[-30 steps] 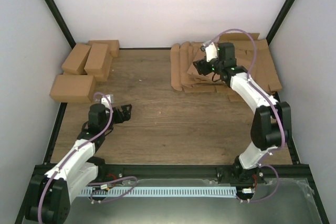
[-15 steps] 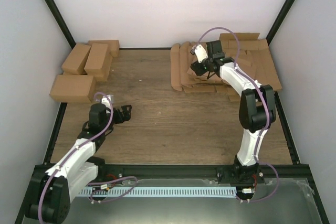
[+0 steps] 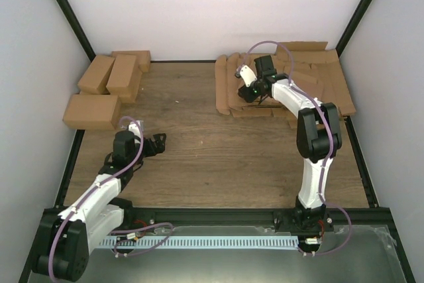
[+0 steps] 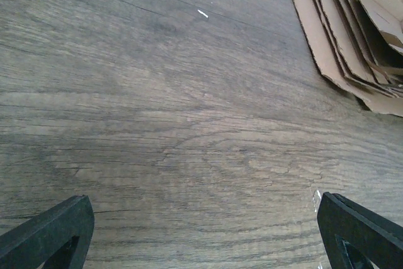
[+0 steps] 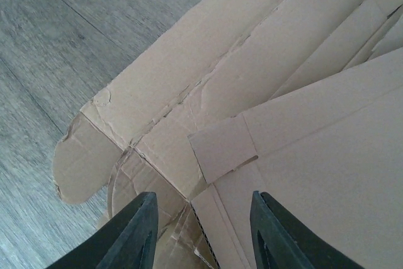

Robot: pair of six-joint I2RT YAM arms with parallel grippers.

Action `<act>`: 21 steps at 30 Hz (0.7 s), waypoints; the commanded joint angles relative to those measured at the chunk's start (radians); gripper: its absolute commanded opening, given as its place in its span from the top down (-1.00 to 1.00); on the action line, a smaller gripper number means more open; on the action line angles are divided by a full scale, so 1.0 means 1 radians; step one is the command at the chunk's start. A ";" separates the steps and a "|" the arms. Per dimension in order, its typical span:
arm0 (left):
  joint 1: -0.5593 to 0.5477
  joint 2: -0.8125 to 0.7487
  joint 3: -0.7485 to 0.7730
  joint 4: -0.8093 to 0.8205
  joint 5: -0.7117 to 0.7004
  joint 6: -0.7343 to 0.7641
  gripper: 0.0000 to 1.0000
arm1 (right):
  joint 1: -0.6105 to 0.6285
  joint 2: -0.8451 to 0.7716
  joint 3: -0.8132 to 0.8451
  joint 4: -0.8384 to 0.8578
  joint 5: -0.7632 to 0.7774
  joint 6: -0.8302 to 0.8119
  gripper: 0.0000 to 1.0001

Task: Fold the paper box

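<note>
The paper box (image 5: 302,174) is a flat brown cardboard sheet with creases and a small square flap, lying on top of a pile of similar sheets at the back right. My right gripper (image 5: 203,194) hangs low over the pile's left part (image 3: 248,91). Its jaws stand apart, with a corner edge of the sheet between them and neither finger pressing on it. My left gripper (image 4: 203,198) is wide open over bare wood at the near left (image 3: 158,142), holding nothing.
Other flat brown blanks (image 3: 331,91) spread across the back right corner. Four folded brown cartons (image 3: 109,74) lie at the back left. White walls and black frame posts close in the wooden table (image 3: 199,150).
My right arm has swung left across the cardboard pile and lower, and its jaws have narrowed. The left arm has not moved.
</note>
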 commanded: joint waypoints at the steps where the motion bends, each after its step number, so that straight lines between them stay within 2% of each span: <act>1: -0.002 -0.002 0.017 0.011 -0.004 0.005 -1.00 | 0.008 0.012 0.053 -0.031 -0.014 -0.020 0.20; 10: -0.002 -0.005 0.017 0.011 -0.004 0.006 -1.00 | 0.008 0.045 0.061 -0.037 0.027 -0.029 0.49; 15: -0.002 -0.007 0.015 0.011 -0.002 0.007 -1.00 | 0.007 0.029 0.057 -0.012 0.046 -0.024 0.78; 17: -0.001 -0.006 0.015 0.011 -0.004 0.005 -1.00 | 0.008 0.016 0.056 -0.005 0.050 -0.026 0.97; 21: -0.002 -0.007 0.015 0.009 -0.005 0.005 -1.00 | 0.007 -0.060 0.013 0.038 0.047 -0.035 0.99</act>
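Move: Just below the right fingertips, about 3 cm down and 1 cm ahead, runs the left edge of the top paper box sheet, lying flat on the stack; that sheet's middle is some 12 cm to the right and 2 cm ahead. The stack's leftmost strip lies about 8 cm left and 4 cm ahead of the hand. From the left hand, the same sheet edge is roughly 16 cm ahead and 28 cm to its right, slightly lower. Sinking about 2 cm, nearly straight down, towards the left edge of the top paper box sheet, the right hand closes its fingers from a bit under half open to fully shut at that edge. The left-hand fingertip bears on the edge as the gap closes and the tips seem to pinch the card; the hand then starts to rise, by about half a centimetre. ##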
